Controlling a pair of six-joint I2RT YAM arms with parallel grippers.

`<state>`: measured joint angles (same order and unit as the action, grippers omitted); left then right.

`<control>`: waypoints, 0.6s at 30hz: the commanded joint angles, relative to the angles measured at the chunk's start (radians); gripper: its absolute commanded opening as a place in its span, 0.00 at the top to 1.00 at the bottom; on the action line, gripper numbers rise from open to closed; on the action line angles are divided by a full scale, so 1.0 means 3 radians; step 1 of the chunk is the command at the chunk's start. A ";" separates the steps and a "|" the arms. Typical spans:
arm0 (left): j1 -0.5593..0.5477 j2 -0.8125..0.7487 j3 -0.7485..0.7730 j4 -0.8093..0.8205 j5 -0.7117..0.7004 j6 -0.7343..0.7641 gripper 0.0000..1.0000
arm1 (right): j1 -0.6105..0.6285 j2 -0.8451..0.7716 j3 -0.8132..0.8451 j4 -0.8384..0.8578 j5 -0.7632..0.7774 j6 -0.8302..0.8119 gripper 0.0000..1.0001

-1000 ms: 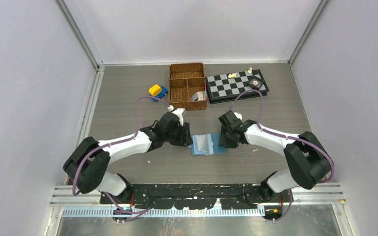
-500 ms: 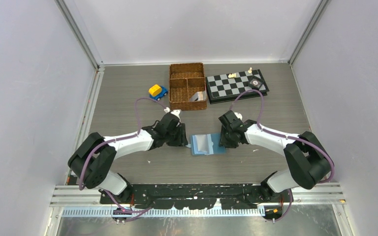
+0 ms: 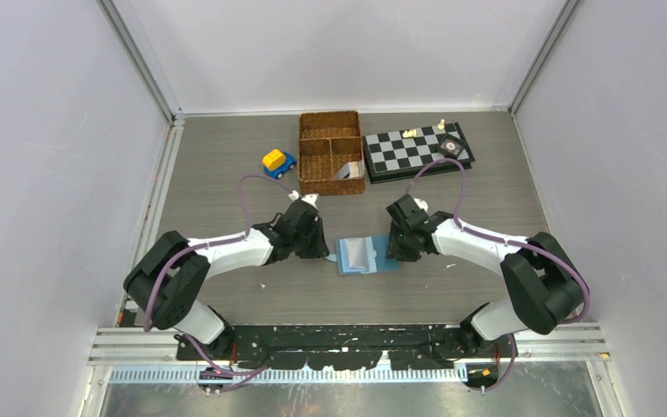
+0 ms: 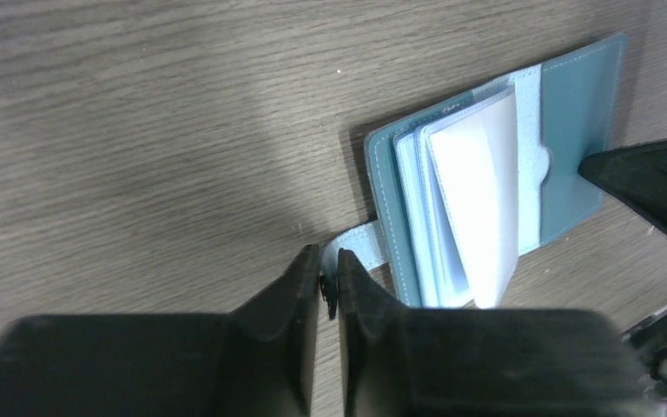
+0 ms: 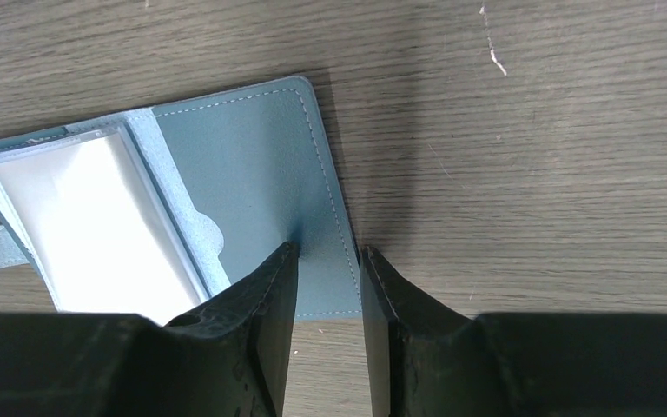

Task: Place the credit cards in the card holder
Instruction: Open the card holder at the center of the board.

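Observation:
The teal card holder (image 3: pixel 366 256) lies open on the table between my two grippers. Its pale inner leaves (image 4: pixel 478 200) fan upward; whether they hold cards I cannot tell. My left gripper (image 3: pixel 326 251) is at its left edge, and its jaws (image 4: pixel 330 256) are shut on the snap tab (image 4: pixel 360 248). At the right flap (image 5: pixel 252 165) stands my right gripper (image 3: pixel 393 251). It is open (image 5: pixel 328 252), fingertips down on the flap's outer edge. Grey-white credit cards (image 3: pixel 346 170) lean in a compartment of the wicker basket.
The brown wicker divided basket (image 3: pixel 317 165) stands at the back centre. A chessboard (image 3: pixel 417 149) with a few pieces lies to its right. A yellow and blue toy car (image 3: pixel 278 162) sits to its left. Grey walls close in both sides.
My left gripper has slid a little down and left to the snap tab, and its jaws have narrowed onto it. The right gripper and the card holder have stayed put.

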<state>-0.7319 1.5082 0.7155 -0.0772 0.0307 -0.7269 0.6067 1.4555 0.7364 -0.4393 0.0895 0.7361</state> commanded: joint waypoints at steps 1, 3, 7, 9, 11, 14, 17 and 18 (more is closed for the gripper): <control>0.0011 0.0025 -0.0017 0.0242 0.0120 -0.0077 0.96 | -0.0003 0.0030 -0.0024 0.0013 0.0003 0.0026 0.59; 0.0011 -0.0054 -0.0050 0.0374 0.0151 -0.0066 1.00 | -0.0003 -0.0042 0.0006 -0.0066 0.0034 0.0018 0.52; 0.0009 -0.0334 -0.0184 0.0682 0.0307 -0.0022 1.00 | -0.0003 -0.0306 0.0107 -0.0308 0.0136 -0.0009 0.39; 0.0011 -0.0458 -0.0215 0.0759 0.0392 -0.0016 1.00 | -0.0005 -0.0413 0.0192 -0.0427 0.0171 -0.0014 0.34; 0.0011 -0.0540 -0.0201 0.0759 0.0454 -0.0023 1.00 | 0.0005 -0.0500 0.0287 -0.0524 0.0170 -0.0020 0.32; 0.0010 -0.0599 -0.0191 0.0725 0.0492 -0.0041 1.00 | 0.0101 -0.0639 0.0426 -0.0624 0.0246 0.0011 0.30; 0.0011 -0.0641 -0.0196 0.0735 0.0527 -0.0069 1.00 | 0.0234 -0.0751 0.0539 -0.0663 0.0343 0.0062 0.28; 0.0009 -0.0655 -0.0202 0.0740 0.0535 -0.0076 1.00 | 0.0279 -0.0773 0.0565 -0.0656 0.0364 0.0081 0.27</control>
<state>-0.7315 1.3437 0.6510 0.0940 0.1562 -0.7376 0.6437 1.2781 0.8398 -0.6086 0.1455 0.7391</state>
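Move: The left hand's fingers are around the end of the card holder's strap, whose middle lies about 1 cm to its right, practically level. The open card holder centres some 8 cm to its right, its white sleeves about 6 cm to its right, both about 1 cm below. The right hand stands at the right flap's outer edge, the flap's middle roughly 2 cm left, 1 cm ahead and 1 cm down; the strap is about 13 cm to its left and 1 cm ahead. The left fingers close fully on the strap and pinch it, then the left hand lifts about 6 cm with some 3 cm to the right, its fingers tipping flatter towards the holder by roughly 15 degrees. The right fingertips, resting on the right flap, spread wide and come free as that hand rises about 6.5 cm nearly straight up. ##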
